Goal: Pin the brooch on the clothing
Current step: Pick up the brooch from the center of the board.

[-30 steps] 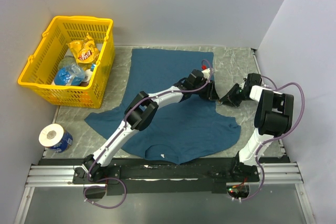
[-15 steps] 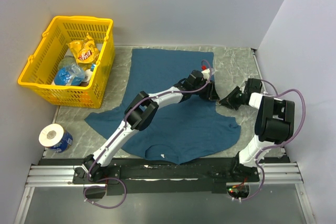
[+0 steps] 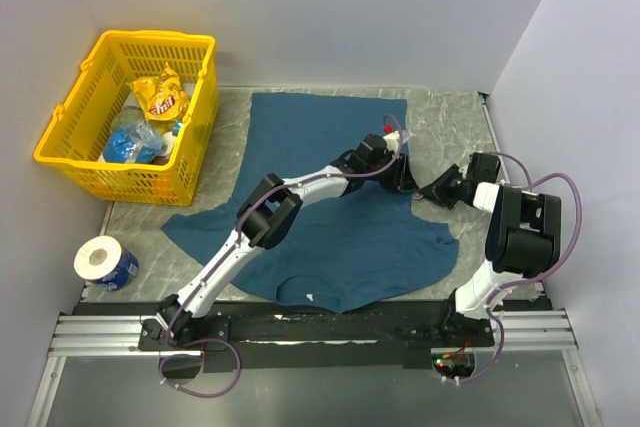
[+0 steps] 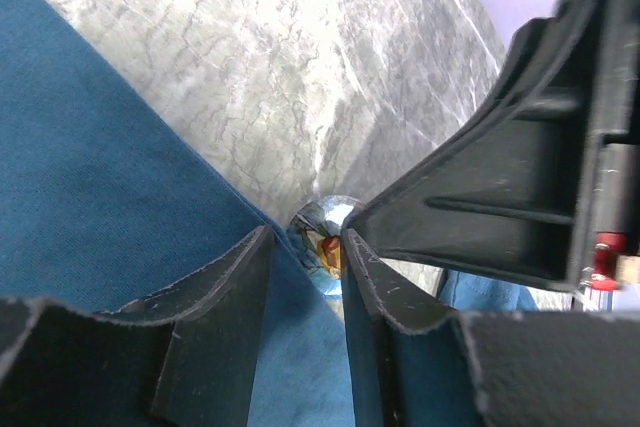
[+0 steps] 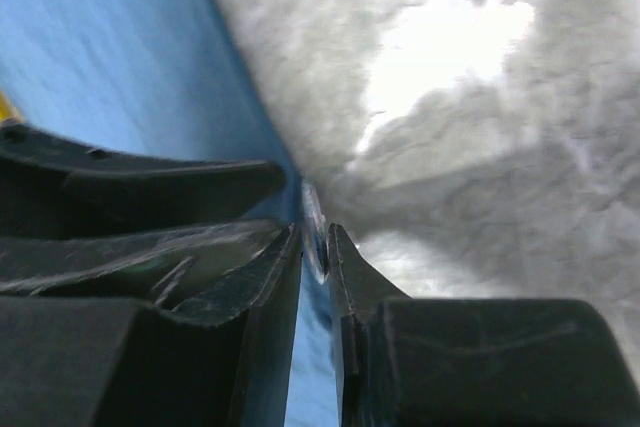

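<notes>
The clothing, a dark teal T-shirt, lies spread on the marble table. At its right edge my two grippers meet. My left gripper is part open at the shirt's edge. The brooch, a small shiny round disc, sits just past those fingertips against the fabric. My right gripper comes in from the right and is shut on the brooch, seen edge-on between its tips with blue cloth beside it. In the left wrist view a black finger of the right gripper fills the right side.
A yellow basket holding snack bags stands at the back left. A paper roll lies at the near left. Bare marble shows right of the shirt, bounded by the side wall.
The right gripper's jaws have drawn closer together on the brooch and its wrist has shifted slightly. The left arm and the shirt have stayed put.
</notes>
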`<state>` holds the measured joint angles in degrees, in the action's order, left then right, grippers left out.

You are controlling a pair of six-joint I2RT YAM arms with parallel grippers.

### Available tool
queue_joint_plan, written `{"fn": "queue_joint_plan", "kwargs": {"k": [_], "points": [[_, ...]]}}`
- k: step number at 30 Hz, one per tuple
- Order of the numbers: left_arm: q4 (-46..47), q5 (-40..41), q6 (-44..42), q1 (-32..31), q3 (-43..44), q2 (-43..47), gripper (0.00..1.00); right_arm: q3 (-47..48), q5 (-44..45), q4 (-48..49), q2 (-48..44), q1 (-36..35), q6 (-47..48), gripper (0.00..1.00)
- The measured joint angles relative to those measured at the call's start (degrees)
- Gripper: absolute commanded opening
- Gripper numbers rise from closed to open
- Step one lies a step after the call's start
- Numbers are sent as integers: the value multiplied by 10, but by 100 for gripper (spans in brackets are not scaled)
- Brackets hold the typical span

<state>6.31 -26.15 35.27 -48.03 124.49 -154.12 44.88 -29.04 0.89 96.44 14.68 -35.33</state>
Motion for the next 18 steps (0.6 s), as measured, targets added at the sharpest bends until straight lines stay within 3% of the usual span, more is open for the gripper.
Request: {"fn": "queue_joint_plan", "kwargs": {"k": [2,8,11,18], "points": [[3,-1,1,0,-2,0,41,0,1,0,9,0,0,1],[12,-2,4,1,-8,1,43,1,-9,12,10,2,-8,0],[17,-4,4,1,-12,3,50,1,5,5,-2,2,-6,0],[66,-22,21,0,-101,55,77,11,61,-72,-85,2,18,0]]}}
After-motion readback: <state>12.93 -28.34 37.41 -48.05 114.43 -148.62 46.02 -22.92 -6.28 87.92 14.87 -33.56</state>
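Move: The brooch stands edge-on between the right hand's slightly open fingertips, its middle about 1 cm ahead, 1 cm left and 1 cm below the hand point. The clothing's middle is some 26 cm left and 3 cm back of that hand, its near right sleeve about 12 cm back and 6 cm right. From the left hand, whose half-open tips are right beside the brooch, the brooch is about 2 cm right, 1 cm back and 1 cm below. Upward, after a short closing in place: the right fingers shut and pinch the brooch by its edge, then the hand lifts it about 3 cm while easing nearly 2 cm to the right, away from the left fingers. Late on, the left hand spreads its fingers wider and backs off from the brooch, back and up with a little left, around 2 cm in all. ##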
